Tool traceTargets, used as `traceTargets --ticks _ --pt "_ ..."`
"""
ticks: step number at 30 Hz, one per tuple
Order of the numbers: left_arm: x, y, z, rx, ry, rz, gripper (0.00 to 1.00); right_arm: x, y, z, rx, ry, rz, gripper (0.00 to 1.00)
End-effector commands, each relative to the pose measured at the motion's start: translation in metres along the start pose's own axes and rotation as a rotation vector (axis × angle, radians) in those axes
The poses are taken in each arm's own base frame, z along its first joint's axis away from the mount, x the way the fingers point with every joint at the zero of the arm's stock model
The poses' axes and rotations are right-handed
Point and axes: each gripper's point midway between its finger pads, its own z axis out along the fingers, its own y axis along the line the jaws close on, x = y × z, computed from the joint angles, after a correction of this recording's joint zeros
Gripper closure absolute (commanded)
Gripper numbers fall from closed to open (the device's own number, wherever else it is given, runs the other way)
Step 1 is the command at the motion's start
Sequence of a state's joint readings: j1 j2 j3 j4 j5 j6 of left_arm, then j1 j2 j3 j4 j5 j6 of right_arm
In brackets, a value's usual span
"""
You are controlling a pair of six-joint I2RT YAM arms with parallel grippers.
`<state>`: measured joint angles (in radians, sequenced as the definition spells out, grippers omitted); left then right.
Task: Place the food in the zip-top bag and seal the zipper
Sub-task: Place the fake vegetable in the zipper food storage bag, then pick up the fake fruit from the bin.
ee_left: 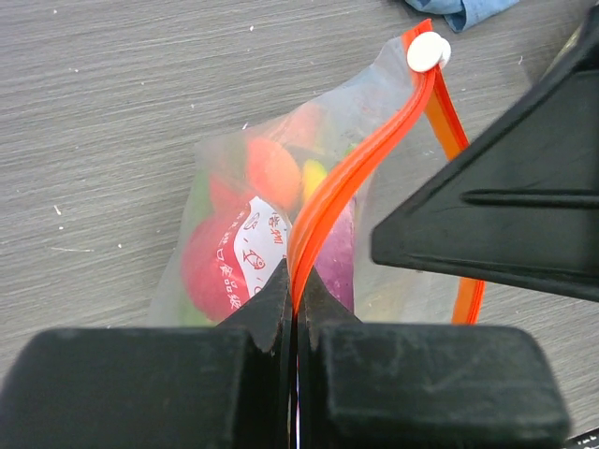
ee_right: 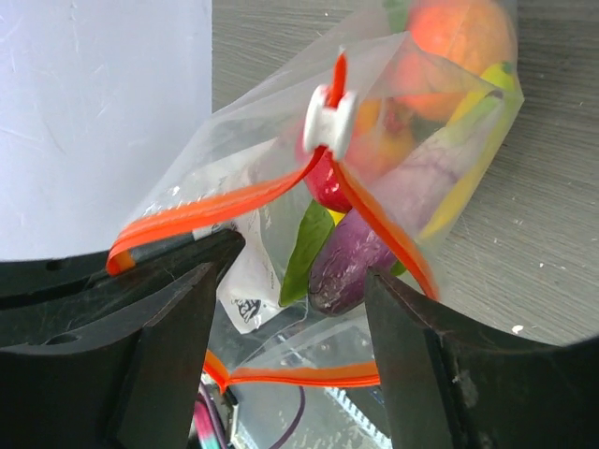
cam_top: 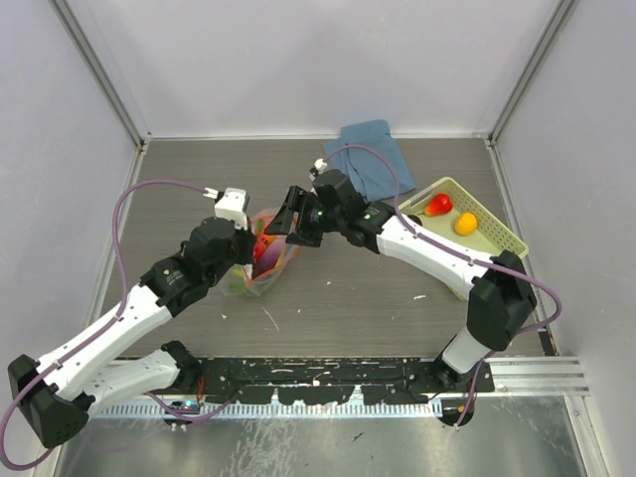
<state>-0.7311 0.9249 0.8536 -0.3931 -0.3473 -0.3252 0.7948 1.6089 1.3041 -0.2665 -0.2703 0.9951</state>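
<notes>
The clear zip-top bag lies mid-table, holding red and orange round fruits, a yellow banana, a green leaf and a purple eggplant. My left gripper is shut on the orange-red zipper strip at its near end; in the top view the left gripper sits over the bag. The white slider is at the strip's far end and also shows in the right wrist view. My right gripper is open, its jaws on either side of the bag's open mouth just short of the slider; in the top view the right gripper is right beside the left one.
A pale slatted basket at the right holds a red fruit and an orange fruit. A folded blue cloth lies at the back behind the right arm. Grey walls close in both sides and the back.
</notes>
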Motion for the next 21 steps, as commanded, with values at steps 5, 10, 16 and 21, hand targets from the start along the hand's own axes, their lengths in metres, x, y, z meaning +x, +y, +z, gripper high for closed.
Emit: traceTargets --ticks 5,10,16,21 --pt "-0.025 0.003 -0.006 -0.023 -0.096 -0.044 1.0 -0.03 0.029 -0.058 -0.014 -0.169 -0.266 0.26" --pt "-0.025 0.005 -0.005 -0.034 -0.094 -0.044 1.0 -0.037 0.007 -0.071 0.086 -0.207 -0.384 0.22" --pt "-0.028 0.008 -0.009 -0.048 -0.109 -0.049 1.0 -0.06 -0.037 -0.085 0.247 -0.27 -0.482 0.14" --pt "-0.034 0.013 -0.009 -0.079 -0.118 -0.043 1.0 -0.106 -0.078 -0.124 0.399 -0.455 -0.5 0.08"
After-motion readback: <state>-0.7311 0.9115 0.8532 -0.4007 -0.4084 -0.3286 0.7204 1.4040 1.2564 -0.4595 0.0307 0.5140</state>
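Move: The eggplant already lies loose in the bag, some 4 cm left of the right hand, 3 cm back and 8 cm below. In the basket, the red food piece, the likely next one, is roughly 35 cm to the right hand's right, 11 cm farther out and 17 cm below; the orange fruit is about 6 cm right of that piece and 5 cm nearer the base. From the left hand, the red piece lies about 43 cm right, 12 cm ahead and 17 cm below. From over the eggplant at the bag's mouth, the emptied right hand draws off to the right about 10 cm towards the basket, first rising some 3.5 cm, then sinking most of that again and easing forward at the end. Its fingers open wider and swing round from leftward to more forward, a turn of some 30 degrees. The left fingers stay shut on the bag's rim. ##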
